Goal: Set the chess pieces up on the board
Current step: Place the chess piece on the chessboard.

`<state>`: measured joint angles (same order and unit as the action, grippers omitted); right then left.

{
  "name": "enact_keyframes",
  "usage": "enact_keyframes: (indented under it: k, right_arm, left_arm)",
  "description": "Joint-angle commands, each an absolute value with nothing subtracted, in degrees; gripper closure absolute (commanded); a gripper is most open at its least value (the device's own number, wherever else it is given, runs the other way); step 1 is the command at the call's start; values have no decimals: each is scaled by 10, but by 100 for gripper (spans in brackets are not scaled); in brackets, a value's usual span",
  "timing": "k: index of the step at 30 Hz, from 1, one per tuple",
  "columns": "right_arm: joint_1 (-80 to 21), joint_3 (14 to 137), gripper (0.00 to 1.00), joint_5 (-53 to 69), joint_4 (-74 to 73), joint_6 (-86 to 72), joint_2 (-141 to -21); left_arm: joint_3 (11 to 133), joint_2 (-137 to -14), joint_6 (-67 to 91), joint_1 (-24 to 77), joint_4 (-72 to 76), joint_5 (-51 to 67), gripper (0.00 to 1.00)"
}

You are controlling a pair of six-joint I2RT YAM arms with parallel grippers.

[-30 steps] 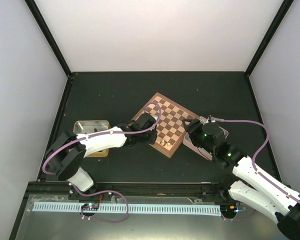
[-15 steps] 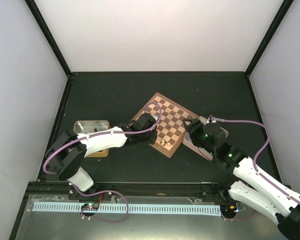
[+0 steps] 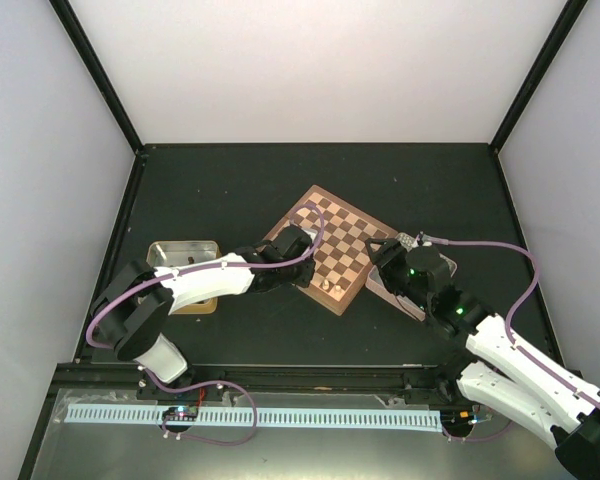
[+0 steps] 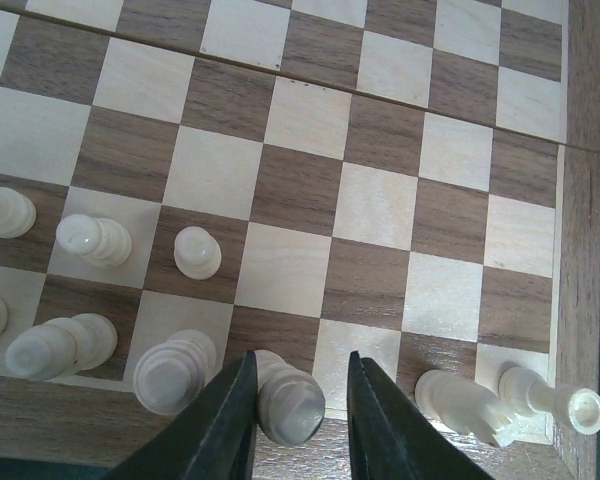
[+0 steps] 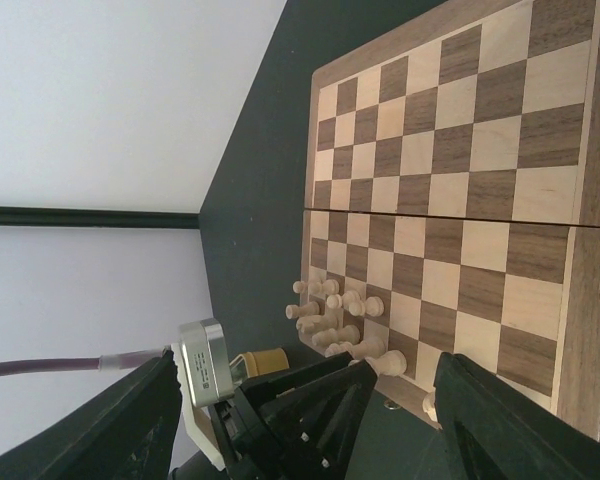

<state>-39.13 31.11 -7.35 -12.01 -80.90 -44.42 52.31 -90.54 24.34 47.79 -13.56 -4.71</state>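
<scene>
The board [image 3: 345, 235] lies turned at an angle mid-table. Several pale chess pieces [image 3: 327, 285] cluster at its left corner. In the left wrist view my left gripper [image 4: 301, 358] stands slightly open around one upright pale piece [image 4: 290, 405] at the board's [image 4: 380, 200] edge. The piece touches the left finger [image 4: 225, 420]; a gap shows on the right finger's side. More pale pieces [image 4: 95, 240] stand to the left, and two [image 4: 460, 400] lean by the near corner. My right gripper [image 3: 382, 260] hovers wide open beside the board [image 5: 460, 150], empty.
A metal tray with a yellow rim [image 3: 183, 250] sits left of the board, behind my left arm. A grey tray [image 3: 447, 262] lies under my right arm. Dark table surface surrounds the board, with black frame posts at the back corners.
</scene>
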Motion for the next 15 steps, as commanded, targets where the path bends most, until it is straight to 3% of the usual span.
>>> enact_keyframes:
  k: [1,15]
  right_arm:
    - [-391,303,30,-78,-110,-808,-438]
    - [-391,331,30,-119,-155,-726,-426]
  left_arm:
    - [539,-906,239,476,-123,-45,71]
    - [567,-834,249,474,-165,-32,53]
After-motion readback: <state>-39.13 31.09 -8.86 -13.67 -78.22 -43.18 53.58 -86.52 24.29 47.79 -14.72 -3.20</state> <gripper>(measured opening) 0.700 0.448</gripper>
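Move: Down between the left fingertips stands the chess piece just set on the board's near-left edge row, its middle about 2 cm below the hand point. At that same height, the next piece in the row is roughly 1 cm ahead and 2 cm left, a short pawn 3 cm straight ahead, and the knight 3 cm back and 4 cm right. From the right hand, the placed piece lies some 13 cm left, 2 cm ahead and 13 cm lower. Spreading its already loosened fingers further, from about a quarter to nearly half open, the left hand first holds its place around the chess piece. It then lifts almost straight up by roughly 3 cm, gathering speed, and the fingertips come free of the piece and draw away above the row. ##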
